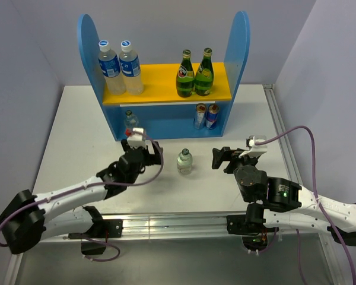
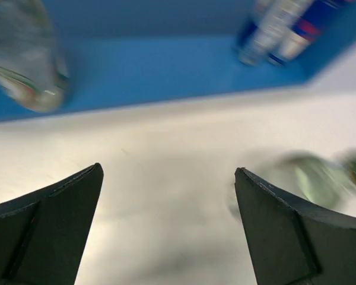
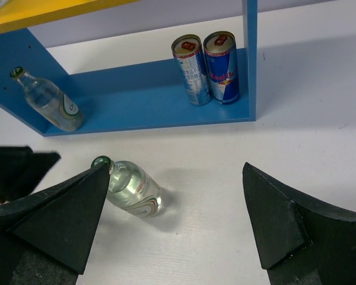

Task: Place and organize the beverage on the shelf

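The shelf [image 1: 166, 122] stands at the back of the table, with blue side panels and a yellow upper board [image 1: 160, 89]. A small clear bottle with a green cap [image 1: 184, 161] stands loose on the table in front of it, also visible in the right wrist view [image 3: 133, 191] and blurred in the left wrist view [image 2: 317, 178]. My left gripper [image 1: 136, 145] is open and empty, just left of that bottle and facing the shelf's base [image 2: 154, 65]. My right gripper [image 1: 219, 159] is open to the bottle's right, pointing at it, with nothing between its fingers [image 3: 176, 166].
On the yellow board stand two clear blue-labelled bottles [image 1: 120, 66] and two green bottles [image 1: 194, 73]. The lower level holds a small clear bottle [image 1: 130, 120] at the left and two cans [image 1: 206, 116] at the right. Grey walls enclose the table.
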Action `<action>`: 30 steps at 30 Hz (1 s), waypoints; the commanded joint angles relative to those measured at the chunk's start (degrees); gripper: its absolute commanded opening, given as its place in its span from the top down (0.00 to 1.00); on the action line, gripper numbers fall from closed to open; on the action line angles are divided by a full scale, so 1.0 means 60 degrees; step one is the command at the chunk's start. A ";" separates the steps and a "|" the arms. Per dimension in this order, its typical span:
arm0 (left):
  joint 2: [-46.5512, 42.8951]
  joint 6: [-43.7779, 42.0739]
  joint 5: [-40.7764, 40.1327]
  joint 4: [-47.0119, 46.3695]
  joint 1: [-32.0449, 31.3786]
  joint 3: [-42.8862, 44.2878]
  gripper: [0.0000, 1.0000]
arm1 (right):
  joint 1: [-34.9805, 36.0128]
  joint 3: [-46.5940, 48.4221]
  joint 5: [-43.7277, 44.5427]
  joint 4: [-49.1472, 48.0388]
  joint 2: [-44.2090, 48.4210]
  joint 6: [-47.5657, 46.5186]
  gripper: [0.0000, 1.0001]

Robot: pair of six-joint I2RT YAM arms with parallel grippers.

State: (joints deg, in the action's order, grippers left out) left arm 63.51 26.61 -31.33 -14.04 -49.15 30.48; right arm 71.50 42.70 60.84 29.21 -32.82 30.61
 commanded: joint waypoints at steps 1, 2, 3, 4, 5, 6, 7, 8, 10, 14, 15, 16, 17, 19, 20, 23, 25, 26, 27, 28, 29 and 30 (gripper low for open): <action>-0.0973 0.0793 -0.0373 0.0406 -0.1108 -0.0362 0.01 | 0.0080 0.0076 0.0275 0.0009 0.0064 0.0142 0.00; -0.1134 0.0838 -0.0374 0.0450 -0.1604 -0.0523 0.01 | 0.0080 0.0062 0.0275 0.0024 0.0035 0.0171 0.00; -0.1382 0.0911 -0.0417 0.0538 -0.1826 -0.0553 0.01 | 0.0080 0.0076 0.0275 0.0024 0.0035 0.0172 0.00; -0.1457 0.0912 -0.0403 0.0611 -0.2075 -0.0597 0.01 | 0.0080 0.0062 0.0261 0.0024 0.0035 0.0157 0.00; -0.1516 0.0796 -0.0243 0.0539 -0.2484 -0.0714 0.01 | 0.0080 0.0061 0.0261 0.0009 0.0050 0.0157 0.00; -0.1488 0.0765 -0.0111 0.0437 -0.2633 -0.0758 0.01 | 0.0080 0.0061 0.0261 -0.0005 0.0021 0.0128 0.00; -0.1401 0.0751 0.0165 0.0088 -0.2765 -0.0817 0.01 | 0.0080 0.0061 0.0261 -0.0063 0.0035 0.0113 0.00; -0.1298 0.0663 0.0255 -0.0118 -0.3027 -0.0962 0.01 | 0.0080 0.0076 0.0261 -0.0064 0.0021 0.0099 0.00; -0.0772 0.0677 0.0125 -0.0499 -0.3278 -0.1022 0.01 | 0.0080 0.0076 0.0261 -0.0049 -0.0009 0.0084 0.00; 0.0879 0.0546 0.0006 -0.1801 -0.3645 -0.0819 0.01 | 0.0080 0.0061 0.0231 -0.0020 0.0006 0.0142 0.00; 0.1233 0.0487 0.0022 -0.1935 -0.3645 -0.0687 0.01 | 0.0080 0.0032 0.0217 -0.0049 0.0020 0.0113 0.00; 0.1600 0.0443 0.0036 -0.2038 -0.3645 -0.0526 0.01 | 0.0080 0.0047 0.0217 -0.0020 0.0006 0.0128 0.00; 0.2270 0.0341 -0.0109 -0.2213 -0.3645 -0.0133 0.01 | 0.0080 0.0061 0.0202 -0.0006 -0.0009 0.0157 0.00; 0.2831 0.0238 -0.0329 -0.2579 -0.3645 0.0250 0.01 | 0.0080 0.0076 0.0202 0.0009 0.0006 0.0157 0.00; 0.3225 0.0136 -0.0417 -0.2784 -0.3660 0.0310 0.01 | 0.0094 0.0076 0.0202 0.0024 -0.0009 0.0172 0.00; 0.3857 -0.0055 -0.0973 -0.3371 -0.3660 0.0762 0.01 | 0.0094 0.0091 0.0173 0.0097 0.0093 0.0230 0.00; 0.4560 -0.0245 -0.1455 -0.3663 -0.3660 0.1172 0.01 | 0.0094 0.0061 0.0144 0.0010 0.0138 0.0157 0.00; 0.4780 -0.0318 -0.1617 -0.3767 -0.3660 0.1305 0.01 | 0.0094 0.0047 0.0129 0.0009 0.0152 0.0128 0.00; 0.5145 -0.0406 -0.1793 -0.3869 -0.3660 0.1408 0.01 | 0.0094 0.0061 0.0085 -0.0020 0.0138 0.0113 0.00; 0.5322 -0.0436 -0.2099 -0.4015 -0.3660 0.1525 0.01 | 0.0109 0.0047 0.0099 0.0009 0.0123 0.0128 0.00; 0.5658 -0.0480 -0.2233 -0.4075 -0.3631 0.1759 0.01 | 0.0094 0.0076 0.0114 0.0053 0.0051 0.0186 0.00; 0.5806 -0.0480 -0.2321 -0.4134 -0.3616 0.1862 0.01 | 0.0094 0.0076 0.0114 0.0068 0.0035 0.0186 0.00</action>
State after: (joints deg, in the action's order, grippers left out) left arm 95.37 25.69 -39.90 -33.61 -70.76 38.61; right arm 71.50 42.70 60.77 29.65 -32.58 30.85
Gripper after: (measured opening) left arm 0.994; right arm 0.998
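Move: About 16 cm to the left hand's right, level with it fore and aft, the standing soda bottle has its middle roughly 7 cm below the hand. The shelved soda bottle lies some 18 cm ahead and 8 cm left, and the pair of cans about 21 cm ahead and 26 cm right, both with middles 6 to 8 cm below. From the right hand, the standing bottle is roughly 10 cm ahead, 14 cm left and 17 cm down. Swinging away from the shelf, the open left hand draws back about 10 cm while sliding right and turning some 20 degrees clockwise. It then drops about 8 cm and curves forward, still moving right, towards the standing bottle's near side, ending about 15 cm right of its start. The fingers stay wide open, with the bottle just beyond the gap. ##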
